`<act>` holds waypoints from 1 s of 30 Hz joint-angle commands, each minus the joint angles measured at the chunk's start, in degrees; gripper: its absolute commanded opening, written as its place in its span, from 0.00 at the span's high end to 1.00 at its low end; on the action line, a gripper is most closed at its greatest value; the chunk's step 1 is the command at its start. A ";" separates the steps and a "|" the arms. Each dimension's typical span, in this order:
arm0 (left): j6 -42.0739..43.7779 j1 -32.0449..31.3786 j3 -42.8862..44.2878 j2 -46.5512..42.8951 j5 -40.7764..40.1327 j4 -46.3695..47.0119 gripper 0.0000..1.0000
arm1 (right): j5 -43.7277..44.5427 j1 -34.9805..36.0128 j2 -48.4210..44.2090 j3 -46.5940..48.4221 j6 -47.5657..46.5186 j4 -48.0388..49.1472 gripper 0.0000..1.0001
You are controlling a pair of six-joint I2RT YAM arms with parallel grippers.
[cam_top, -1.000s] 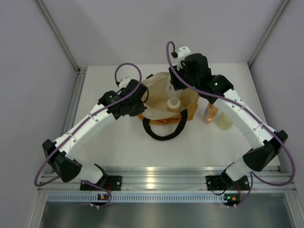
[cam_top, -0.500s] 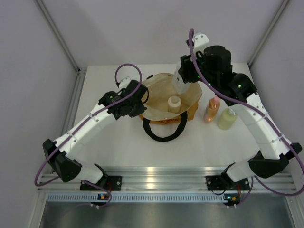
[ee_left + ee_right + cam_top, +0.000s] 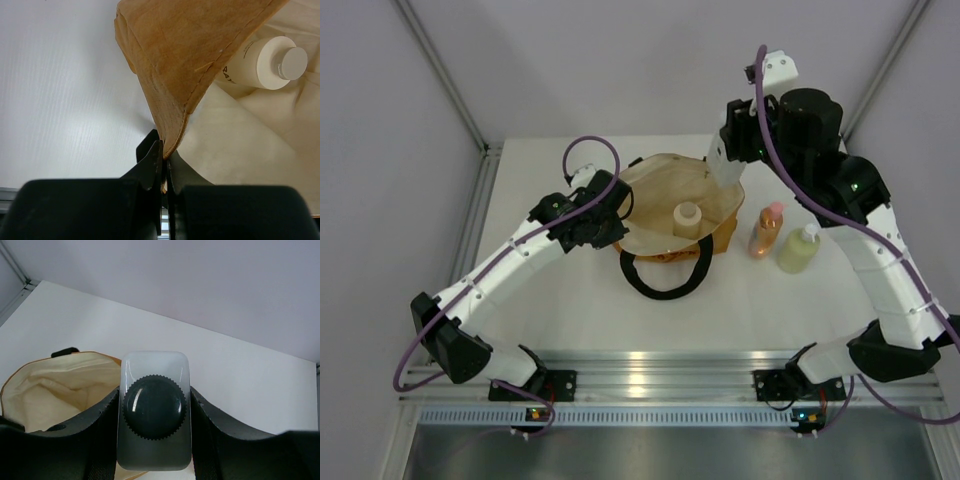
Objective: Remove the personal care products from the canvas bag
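Observation:
The canvas bag (image 3: pixel 665 190) stands open mid-table, its black handle (image 3: pixel 665 282) lying in front. My left gripper (image 3: pixel 618 218) is shut on the bag's left rim (image 3: pixel 172 137), holding the mouth open. A cream cylinder (image 3: pixel 687 218) stands inside the bag, and the left wrist view shows its white cap (image 3: pixel 280 62). My right gripper (image 3: pixel 155 415) is shut on the white bottle with the black cap (image 3: pixel 154 407), held in the air above the bag's right rim (image 3: pixel 724 170). The orange bottle with a pink cap (image 3: pixel 766 232) and the yellow-green bottle (image 3: pixel 798 249) stand on the table right of the bag.
The white table (image 3: pixel 570 290) is walled at the back and on both sides. The arm bases sit on a metal rail (image 3: pixel 650 370) at the near edge. The two standing bottles are to the left of the right arm's forearm.
My right gripper has risen out of the bag with the white bottle and moved up and to the right. The left arm and the bag have stayed still.

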 commanded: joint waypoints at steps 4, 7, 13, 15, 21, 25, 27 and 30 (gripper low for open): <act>-0.46 -0.17 -0.51 -0.77 0.30 1.46 1.00 | 1.30 -5.71 -4.68 4.83 2.81 7.46 1.00; -0.37 -0.17 -0.42 -0.77 0.30 1.46 1.00 | 0.15 -9.06 -5.30 4.66 3.96 7.46 1.00; -0.19 -0.17 -0.42 -0.86 0.21 1.46 1.00 | -2.83 -16.69 -5.56 3.78 4.40 7.37 1.00; -0.19 -0.17 -0.51 -0.94 0.21 1.46 1.00 | -4.06 -18.99 -5.21 2.90 4.76 7.46 1.00; -0.19 -0.17 -0.42 -1.12 0.21 1.46 1.00 | -6.35 -28.04 -4.16 -1.75 4.58 7.90 1.00; -0.02 -0.17 -0.51 -1.21 0.30 1.46 1.00 | -9.33 -35.32 -4.68 -7.64 6.33 12.80 1.00; 0.25 -0.17 -0.33 -0.86 0.47 1.46 1.00 | -9.34 -38.40 -4.86 -11.23 6.69 14.66 1.00; 0.42 -0.17 -0.33 -0.77 1.09 1.55 1.00 | -9.79 -40.26 -4.07 -15.54 6.69 17.12 1.00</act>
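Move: The white bottle is already between my right fingers, just clear of the canvas bag. The free table I take it to is some 10 cm ahead, 26 cm right and 37 cm down. The orange bottle stands about 10 cm ahead and 12 cm right of my right hand, the green one 5 cm ahead and 20 cm right, both nearly 40 cm below. From my left hand the free spot is roughly 14 cm ahead, 51 cm right, 13 cm lower. Keeping my grip on the white bottle, I swing my right hand about 22 cm to the right, away from the bag, easing some 5 cm forward and turning about 30 degrees clockwise. I stay nearly level at first, then sink about 9 cm in the last third, the wrist tipping down a little. My left hand stays put, still pinching the bag's rim. ##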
